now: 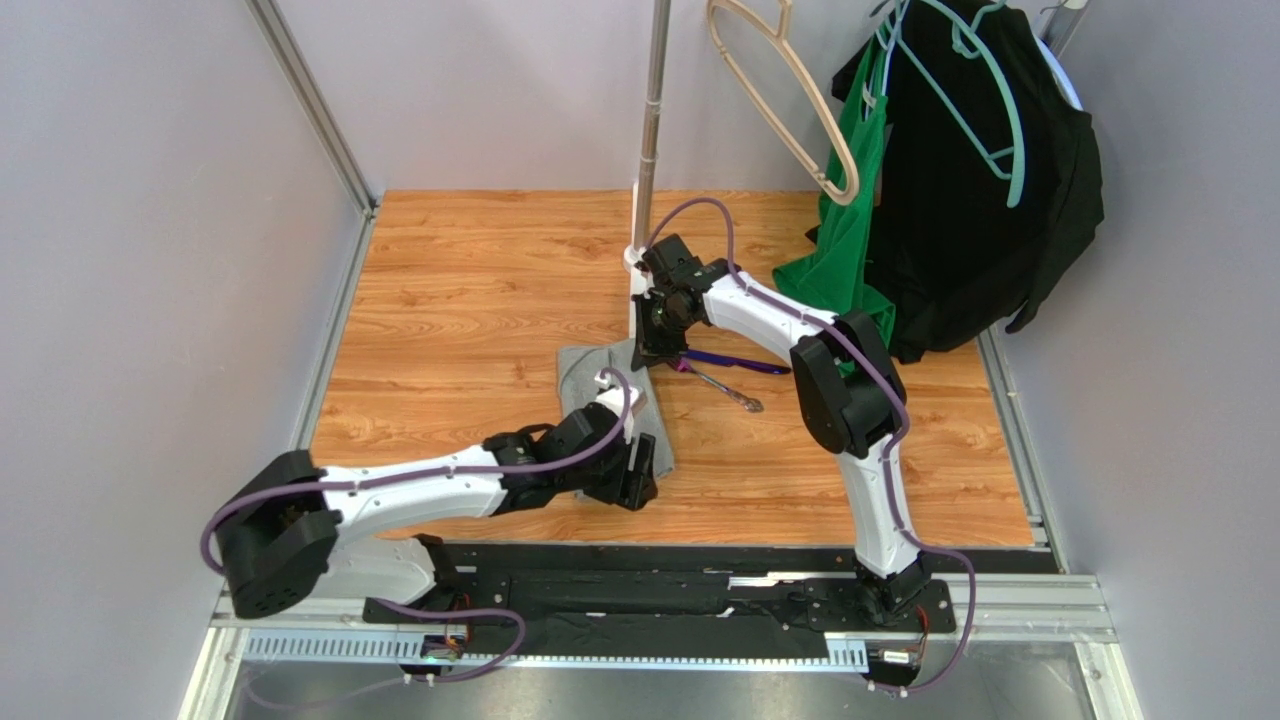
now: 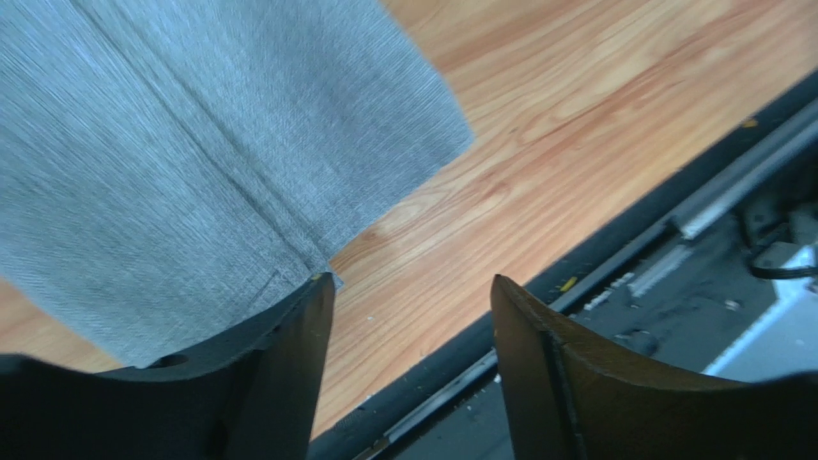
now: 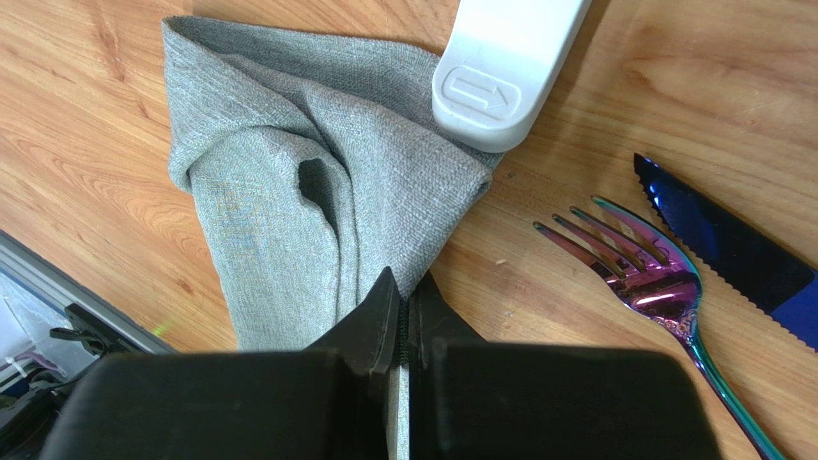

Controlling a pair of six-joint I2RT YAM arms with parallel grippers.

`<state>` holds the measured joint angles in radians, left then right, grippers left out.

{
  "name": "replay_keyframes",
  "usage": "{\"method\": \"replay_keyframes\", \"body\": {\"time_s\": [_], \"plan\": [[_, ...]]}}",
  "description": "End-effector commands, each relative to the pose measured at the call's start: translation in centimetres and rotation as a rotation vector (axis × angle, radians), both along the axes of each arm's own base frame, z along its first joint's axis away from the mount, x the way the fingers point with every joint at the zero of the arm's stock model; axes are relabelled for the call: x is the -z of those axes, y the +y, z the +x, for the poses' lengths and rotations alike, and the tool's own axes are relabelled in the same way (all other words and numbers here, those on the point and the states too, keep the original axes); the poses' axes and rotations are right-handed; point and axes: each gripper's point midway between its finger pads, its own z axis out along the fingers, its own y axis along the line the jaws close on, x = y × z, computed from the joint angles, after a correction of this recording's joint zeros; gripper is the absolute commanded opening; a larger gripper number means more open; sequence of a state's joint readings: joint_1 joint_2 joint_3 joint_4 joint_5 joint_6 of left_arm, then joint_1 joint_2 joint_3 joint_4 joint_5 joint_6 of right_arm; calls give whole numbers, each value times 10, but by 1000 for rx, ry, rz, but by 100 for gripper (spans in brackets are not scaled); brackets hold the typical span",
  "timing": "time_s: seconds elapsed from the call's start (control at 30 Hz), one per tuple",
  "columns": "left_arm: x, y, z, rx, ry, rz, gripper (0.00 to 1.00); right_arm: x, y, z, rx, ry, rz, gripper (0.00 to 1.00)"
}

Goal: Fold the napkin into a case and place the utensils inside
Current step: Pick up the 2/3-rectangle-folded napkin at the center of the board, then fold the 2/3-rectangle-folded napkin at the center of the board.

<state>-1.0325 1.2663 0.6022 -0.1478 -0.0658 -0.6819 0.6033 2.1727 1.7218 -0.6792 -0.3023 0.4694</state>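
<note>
The grey napkin (image 1: 609, 402) lies on the wooden table (image 1: 451, 300) as a narrow folded strip, bunched at its far end. My right gripper (image 3: 403, 287) is shut on that far end's edge (image 3: 288, 211), and the folds run toward its tips. The left gripper (image 2: 413, 283) is open over the near corner of the napkin (image 2: 192, 163); its left finger (image 2: 288, 364) overlaps the cloth's edge, and only bare wood lies between the jaws. Just right of the napkin lie the utensils: a dark purple knife (image 3: 730, 249) and an iridescent fork (image 3: 653, 278).
A metal pole (image 1: 651, 135) stands at the back centre. Hangers, a green garment (image 1: 849, 240) and a black garment (image 1: 977, 195) hang at the back right. A black rail (image 2: 538, 287) edges the table's near side. A white casing (image 3: 499, 67) rests over the napkin's far corner.
</note>
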Motion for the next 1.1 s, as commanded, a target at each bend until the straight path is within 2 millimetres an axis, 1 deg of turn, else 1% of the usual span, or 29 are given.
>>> {"method": "replay_keyframes", "body": {"time_s": [0.0, 0.03, 0.07, 0.1, 0.13, 0.17, 0.2, 0.23, 0.27, 0.33, 0.37, 0.43, 0.47, 0.53, 0.57, 0.63, 0.67, 0.7, 0.77, 0.83, 0.87, 1.0, 1.07], "plan": [[-85, -2, 27, -5, -130, -163, 58, -25, 8, 22, -1, -99, 42, 0], [-96, 2, 30, -10, -132, -196, 51, -24, 8, 21, -2, -98, 39, 0], [-116, 7, 35, -23, -160, -247, 45, -24, 7, 21, -2, -100, 37, 0], [-124, 20, 53, -87, -172, -271, 38, -24, 8, 21, -3, -100, 37, 0], [-130, 25, 58, -99, -158, -292, 25, -25, 8, 21, -3, -101, 38, 0], [-134, 43, 80, -182, -141, -281, 16, -25, 8, 20, -5, -100, 37, 0], [-134, 49, 89, -210, -121, -273, 4, -25, 8, 21, -5, -102, 38, 0], [-132, 54, 96, -230, -96, -266, 0, -26, 8, 22, -3, -102, 39, 0], [-125, 63, 115, -279, -67, -241, 0, -26, 8, 22, -4, -102, 40, 0], [-116, 65, 132, -290, -41, -227, 0, -26, 9, 22, -6, -101, 43, 0], [-102, 69, 146, -310, 0, -187, 0, -27, 10, 22, -5, -102, 46, 0], [-90, 68, 159, -307, 27, -174, 0, -29, 10, 23, -6, -105, 46, 0], [-76, 67, 168, -317, 54, -163, 0, -31, 10, 24, -6, -109, 48, 0], [-67, 59, 174, -293, 81, -190, 0, -31, 10, 24, -6, -107, 47, 0], [-58, 54, 179, -288, 102, -198, 0, -30, 10, 23, -9, -105, 45, 0], [-53, 46, 182, -267, 124, -221, 0, -31, 11, 23, -13, -105, 49, 0], [-47, 43, 186, -271, 134, -234, 0, -31, 12, 23, -13, -104, 50, 0], [-45, 41, 189, -270, 131, -238, 0, -31, 11, 22, -15, -102, 49, 0], [-37, 41, 196, -288, 145, -225, 0, -31, 11, 21, -16, -98, 51, 0], [-33, 41, 202, -300, 139, -214, 0, -31, 11, 21, -17, -99, 53, 0], [-27, 42, 207, -314, 147, -203, 0, -30, 12, 20, -18, -98, 53, 0], [-14, 51, 221, -368, 160, -173, 0, -30, 10, 20, -20, -98, 50, 0], [-3, 54, 231, -387, 170, -148, 0, -30, 12, 18, -22, -96, 56, 0]]}}
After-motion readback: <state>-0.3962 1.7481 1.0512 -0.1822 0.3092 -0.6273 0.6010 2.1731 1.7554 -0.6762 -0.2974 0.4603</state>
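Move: Just left of the way ahead lies the folded napkin: its middle is about 11 cm forward of the left hand, 4 cm to its left and some 3 cm below. From the right hand, whose shut fingers are already at the napkin's far right edge, that middle is 9 cm back and 3 cm left. The white stand foot lies about 10 cm ahead of the right hand, the fork 10 cm right and 4 cm back, the knife 12 cm right and level. Rising off the napkin's near end in an arc nearly 15 cm high, the left hand swings forward and a little left over the napkin, shutting its fingers on nothing and turning some 20 degrees counter-clockwise. It then sinks to its starting height over the far end, beside the right hand, and creeps the last 3 cm forward, about 20 cm forward in all. The right hand keeps its pinch on the far right edge, easing about 1 cm forward and up. ##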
